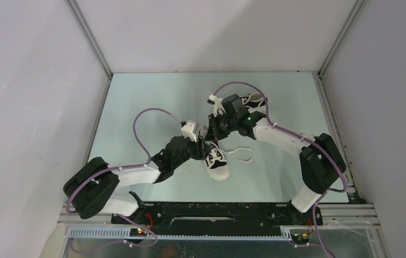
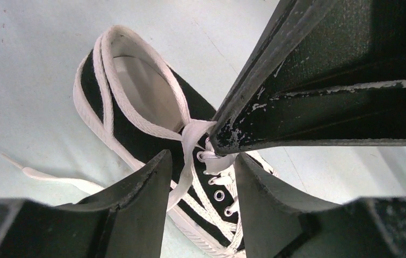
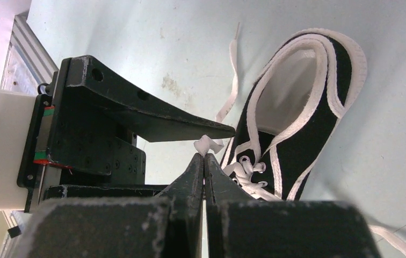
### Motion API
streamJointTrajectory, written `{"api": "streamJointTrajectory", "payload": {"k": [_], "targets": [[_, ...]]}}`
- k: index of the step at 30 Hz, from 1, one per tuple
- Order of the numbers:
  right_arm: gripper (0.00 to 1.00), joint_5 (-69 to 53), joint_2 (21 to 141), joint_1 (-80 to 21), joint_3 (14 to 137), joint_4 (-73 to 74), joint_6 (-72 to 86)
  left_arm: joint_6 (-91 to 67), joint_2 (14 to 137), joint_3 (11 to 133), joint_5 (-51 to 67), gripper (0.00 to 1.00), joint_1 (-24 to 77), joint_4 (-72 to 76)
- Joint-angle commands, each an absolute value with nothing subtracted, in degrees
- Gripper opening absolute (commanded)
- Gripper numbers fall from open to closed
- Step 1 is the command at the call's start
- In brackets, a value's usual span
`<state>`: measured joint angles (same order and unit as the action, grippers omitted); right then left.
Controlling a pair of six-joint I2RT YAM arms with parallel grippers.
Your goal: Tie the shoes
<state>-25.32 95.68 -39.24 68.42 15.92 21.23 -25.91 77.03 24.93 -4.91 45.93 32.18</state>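
Observation:
One of the shoes (image 1: 216,159), black canvas with a white toe cap, lies in the middle of the table, toe toward the arms. The other shoe (image 1: 253,100) shows only partly behind the right arm. Both grippers meet over the near shoe's tongue. My right gripper (image 3: 204,155) is shut on a bunched bit of white lace (image 3: 207,144) at its tips. My left gripper (image 2: 202,156) stands open, and a lace strand (image 2: 186,166) runs down between its fingers without being pinched. The right gripper's finger (image 2: 254,115) reaches in above the shoe (image 2: 136,97).
A loose loop of lace (image 1: 242,154) trails on the table to the right of the near shoe. Another lace end (image 2: 40,174) lies flat on the pale green table. White walls with metal rails (image 1: 103,107) enclose the table on three sides.

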Motion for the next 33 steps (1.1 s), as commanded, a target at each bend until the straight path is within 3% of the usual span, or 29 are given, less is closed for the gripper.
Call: {"api": "streamJointTrajectory", "payload": {"k": [1,23,33], "targets": [[0.0,-26.49,94.38,-39.37,70.66,15.4,21.19,-24.62,76.01,25.9,-6.11,0.53,45.88,34.87],[0.0,-27.02,94.62,-38.94,70.64,15.58,21.15,-23.9,73.68,26.09,-7.27,0.53,45.88,37.25],[0.0,-27.38,94.49,-39.0,70.66,15.41,21.44,-23.78,75.0,26.48,-7.64,0.26,45.88,36.61]]}}
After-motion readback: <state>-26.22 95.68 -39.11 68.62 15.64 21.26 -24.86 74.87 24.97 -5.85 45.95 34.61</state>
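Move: The lace loop pinched in the right fingertips is the left hand's target, some 2 cm ahead of its finger gap, 1 cm to the right and 2 cm above. From the left hand, the black shoe lies about level with it fore and aft, 2 cm to the right and 6 cm below. The other shoe sits some 17 cm ahead of the left hand, 18 cm to its right and 7 cm below. For the right hand, the loop is already between its fingers. The left fingers close round the lace strand just below the right fingertips, from half open to somewhat over a quarter open. Before that the left hand lingers with its gap open, then rises about 2.5 cm towards the held loop, edging less than 1 cm forward and tipping up some 5 degrees. The right hand stays in place, still shut on the lace. ##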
